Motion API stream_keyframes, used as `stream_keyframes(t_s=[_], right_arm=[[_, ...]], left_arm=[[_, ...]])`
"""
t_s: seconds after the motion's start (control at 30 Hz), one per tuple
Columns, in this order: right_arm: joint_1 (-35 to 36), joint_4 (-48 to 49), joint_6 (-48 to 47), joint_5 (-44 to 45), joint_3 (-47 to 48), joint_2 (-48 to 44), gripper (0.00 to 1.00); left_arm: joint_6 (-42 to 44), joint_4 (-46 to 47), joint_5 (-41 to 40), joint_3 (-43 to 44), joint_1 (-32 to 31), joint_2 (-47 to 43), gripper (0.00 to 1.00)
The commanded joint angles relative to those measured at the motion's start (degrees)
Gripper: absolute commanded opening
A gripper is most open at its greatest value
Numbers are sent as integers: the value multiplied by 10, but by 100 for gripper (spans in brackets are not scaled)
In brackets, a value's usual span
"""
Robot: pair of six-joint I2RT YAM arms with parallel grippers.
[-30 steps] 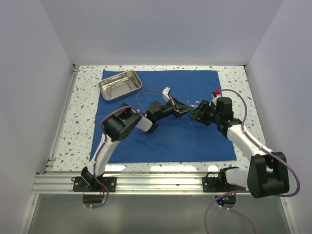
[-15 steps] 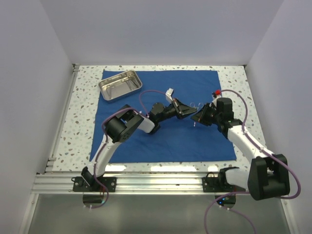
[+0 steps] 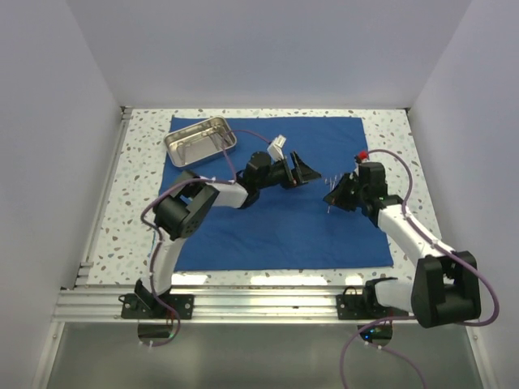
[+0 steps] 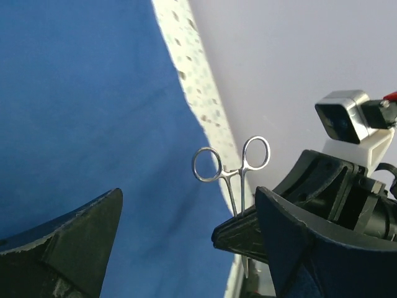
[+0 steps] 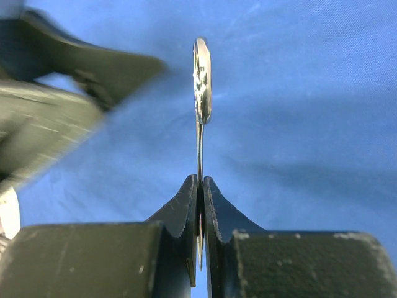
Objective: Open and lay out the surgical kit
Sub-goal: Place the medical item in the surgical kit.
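Observation:
The royal-blue cloth (image 3: 268, 227) lies spread flat on the table. The steel tray (image 3: 228, 130) sits on its far left corner. Silver ring-handled forceps (image 4: 231, 162) hang above the cloth's right half, and my right gripper (image 5: 200, 186) is shut on their shank, rings pointing away from it. In the right wrist view the forceps (image 5: 201, 81) show edge-on. My left gripper (image 3: 310, 173) stands open just left of the forceps, facing the right gripper (image 3: 335, 194), with nothing between its fingers (image 4: 68, 242).
Speckled tabletop (image 3: 142, 162) borders the cloth on the left, far and right sides. White walls enclose the table on three sides. An aluminium rail (image 3: 243, 304) runs along the near edge. Purple cables loop off both arms.
My left gripper has opened, let go of the forceps and drawn back slightly. My right gripper has shut on the forceps and carried them slightly right.

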Motion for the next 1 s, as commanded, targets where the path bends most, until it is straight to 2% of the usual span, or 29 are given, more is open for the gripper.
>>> stream_keyframes(t_s=[0.0, 0.23, 0.33, 0.5, 0.57, 0.6, 0.63, 0.67, 0.73, 0.8, 0.97], right_arm=[[-1, -15, -20, 20, 34, 19, 0], [-2, -74, -55, 45, 71, 112, 0], [-2, -81, -56, 47, 72, 138, 0], [-2, -123, -48, 118, 78, 163, 1], [-2, -135, -46, 138, 80, 155, 14], [-2, -143, -41, 165, 79, 142, 43], [-2, -148, -41, 180, 80, 135, 52], [-1, -154, -43, 192, 83, 130, 68], [-1, -181, -43, 236, 94, 118, 89], [-2, -198, -44, 250, 98, 109, 99], [-2, -230, -45, 306, 120, 74, 99]], left_arm=[[165, -179, -62, -7, 23, -91, 91], [312, -335, -169, -23, 34, -193, 91], [342, -371, -208, -46, 38, -227, 91], [362, -399, -282, -89, 57, -275, 91], [366, -400, -289, -100, 70, -289, 91], [366, -397, -285, -103, 74, -291, 91], [364, -395, -282, -105, 81, -295, 90], [363, -393, -280, -106, 83, -295, 90], [363, -391, -276, -105, 84, -295, 90], [359, -386, -272, -107, 84, -294, 89], [364, -395, -281, -104, 84, -297, 88]])
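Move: The right gripper still holds the scissor-like medical item; the bare patch of cloth for it lies about 8 cm below, some 3 cm right and 1 cm back. The cloth's right edge runs level with this hand, some 20 cm to its right. From the left gripper, empty and already open, that patch is about 7 cm back, 10 cm right and 9 cm down; the tray lies about 13 cm ahead, 40 cm left and 8 cm down. Lower the right gripper about 7.5 cm to the cloth, tipping its fingers further down, then open them wide to let go of the medical item and draw off to the right, rising slightly. Meanwhile swing the open left gripper some 18 cm left and a little forward towards the tray, over a low arch, rolling its fingers downward by about 45 degrees. ##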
